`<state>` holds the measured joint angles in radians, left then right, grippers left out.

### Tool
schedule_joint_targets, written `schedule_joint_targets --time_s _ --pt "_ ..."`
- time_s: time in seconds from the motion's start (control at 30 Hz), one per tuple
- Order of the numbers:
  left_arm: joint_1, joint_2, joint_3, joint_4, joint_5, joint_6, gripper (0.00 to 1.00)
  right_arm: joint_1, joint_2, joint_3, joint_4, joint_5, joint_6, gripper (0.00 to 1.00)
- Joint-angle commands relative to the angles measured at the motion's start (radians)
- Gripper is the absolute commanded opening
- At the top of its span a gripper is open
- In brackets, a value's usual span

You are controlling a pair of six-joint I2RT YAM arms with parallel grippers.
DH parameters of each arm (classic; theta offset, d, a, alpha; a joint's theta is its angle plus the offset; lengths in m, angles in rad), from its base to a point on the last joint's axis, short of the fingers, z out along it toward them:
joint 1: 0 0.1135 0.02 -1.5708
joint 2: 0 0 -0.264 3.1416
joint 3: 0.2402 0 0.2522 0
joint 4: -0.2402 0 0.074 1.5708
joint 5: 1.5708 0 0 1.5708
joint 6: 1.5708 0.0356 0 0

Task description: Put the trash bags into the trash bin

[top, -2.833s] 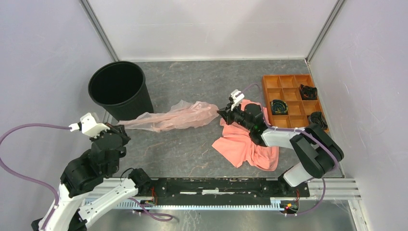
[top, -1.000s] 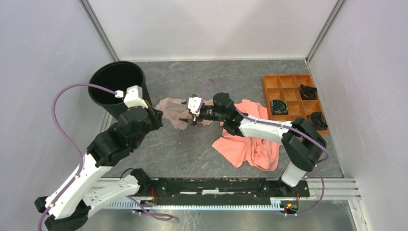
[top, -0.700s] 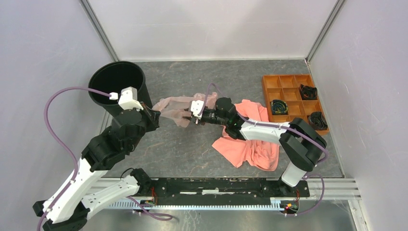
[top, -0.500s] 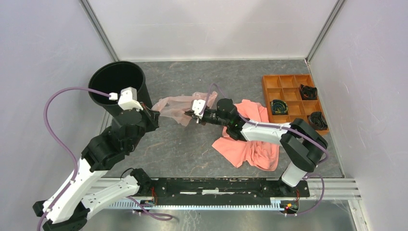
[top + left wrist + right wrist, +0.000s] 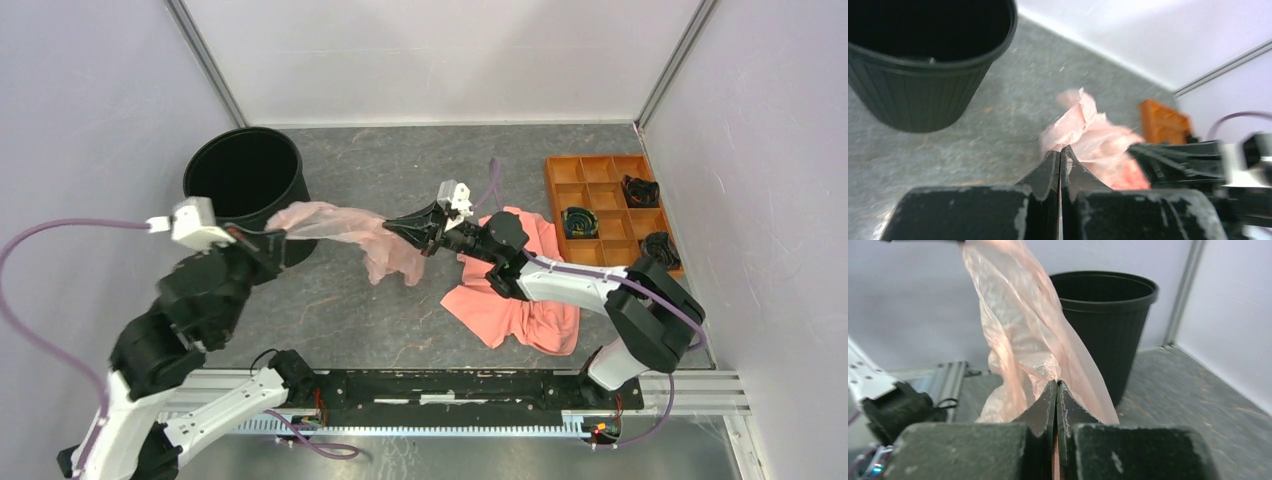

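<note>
The pale pink trash bag (image 5: 345, 228) hangs stretched between my two grippers above the table, its loose right end hanging down by the right gripper. My left gripper (image 5: 275, 236) is shut on its left end, just in front of the black trash bin (image 5: 243, 180). My right gripper (image 5: 392, 226) is shut on the bag's right part. In the left wrist view the bag (image 5: 1088, 132) bunches at the closed fingertips (image 5: 1060, 150), with the bin (image 5: 923, 60) at upper left. In the right wrist view the bag (image 5: 1023, 335) rises from the closed gripper (image 5: 1056, 384) in front of the bin (image 5: 1108, 315).
A coral-orange cloth (image 5: 515, 295) lies crumpled under the right arm. An orange compartment tray (image 5: 610, 205) holding black items sits at the right wall. Pale walls enclose the table on three sides.
The right gripper closed on the bag and lifted it. The left arm swung back to the left, pulling the bag taut off the table.
</note>
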<state>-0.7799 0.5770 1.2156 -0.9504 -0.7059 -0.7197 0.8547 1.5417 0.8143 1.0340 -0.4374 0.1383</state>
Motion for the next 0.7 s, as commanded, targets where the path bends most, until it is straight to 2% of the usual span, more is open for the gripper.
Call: schedule_joint_targets --time_s 0.0,0.2,0.3,0.43,0.5,0.53,0.57,0.67 --pt "0.005 -0.013 0.152 0.016 -0.028 -0.005 0.02 -0.006 0.08 0.019 0.238 -0.133 0.252 0.01" --pt "0.005 0.096 0.166 0.165 0.11 0.057 0.02 -0.006 0.154 -0.081 0.413 -0.157 0.356 0.01" --pt "0.005 0.197 0.15 0.261 0.218 0.082 0.02 -0.008 0.156 -0.09 0.339 -0.14 0.3 0.01" --pt "0.005 0.387 0.111 0.359 0.351 0.098 0.02 -0.014 0.125 -0.091 0.158 -0.069 0.193 0.0" --pt "0.005 0.488 0.109 0.388 0.422 0.094 0.02 -0.036 0.128 -0.114 0.193 -0.075 0.201 0.0" --pt "0.004 0.536 0.13 0.395 0.509 0.096 0.02 -0.058 0.14 -0.134 0.238 -0.091 0.231 0.0" --pt "0.003 0.58 0.15 0.399 0.581 0.101 0.09 -0.086 0.152 -0.148 0.285 -0.102 0.264 0.0" --pt "-0.008 0.61 0.15 0.432 0.676 0.108 0.45 -0.18 0.21 -0.176 0.38 -0.107 0.364 0.0"
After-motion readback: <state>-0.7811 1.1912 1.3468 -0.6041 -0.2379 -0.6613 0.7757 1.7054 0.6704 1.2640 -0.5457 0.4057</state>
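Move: Both hands already pinch the trash bag, stretched between them: its middle lies some 11 cm right, 4 cm ahead and 7 cm below the left hand. The right hand's fingers, which the left hand goes to, are about 17 cm right, 6 cm ahead and 6 cm lower. The bin stands roughly 9 cm left, 14 cm ahead and 21 cm below. From the right hand the bag's middle is about 6 cm left, 2 cm back and level in height. Keeping its pinch on the bag's free end at first, the left hand lifts about 7 cm, then sweeps some 20 cm right and 9 cm forward over the right gripper, dropping back past its starting height while it turns clockwise about 25 degrees and tips down, its fingers just starting to open. The right hand keeps its shut pinch, sinking about 8 cm and rolling some 15 degrees. ##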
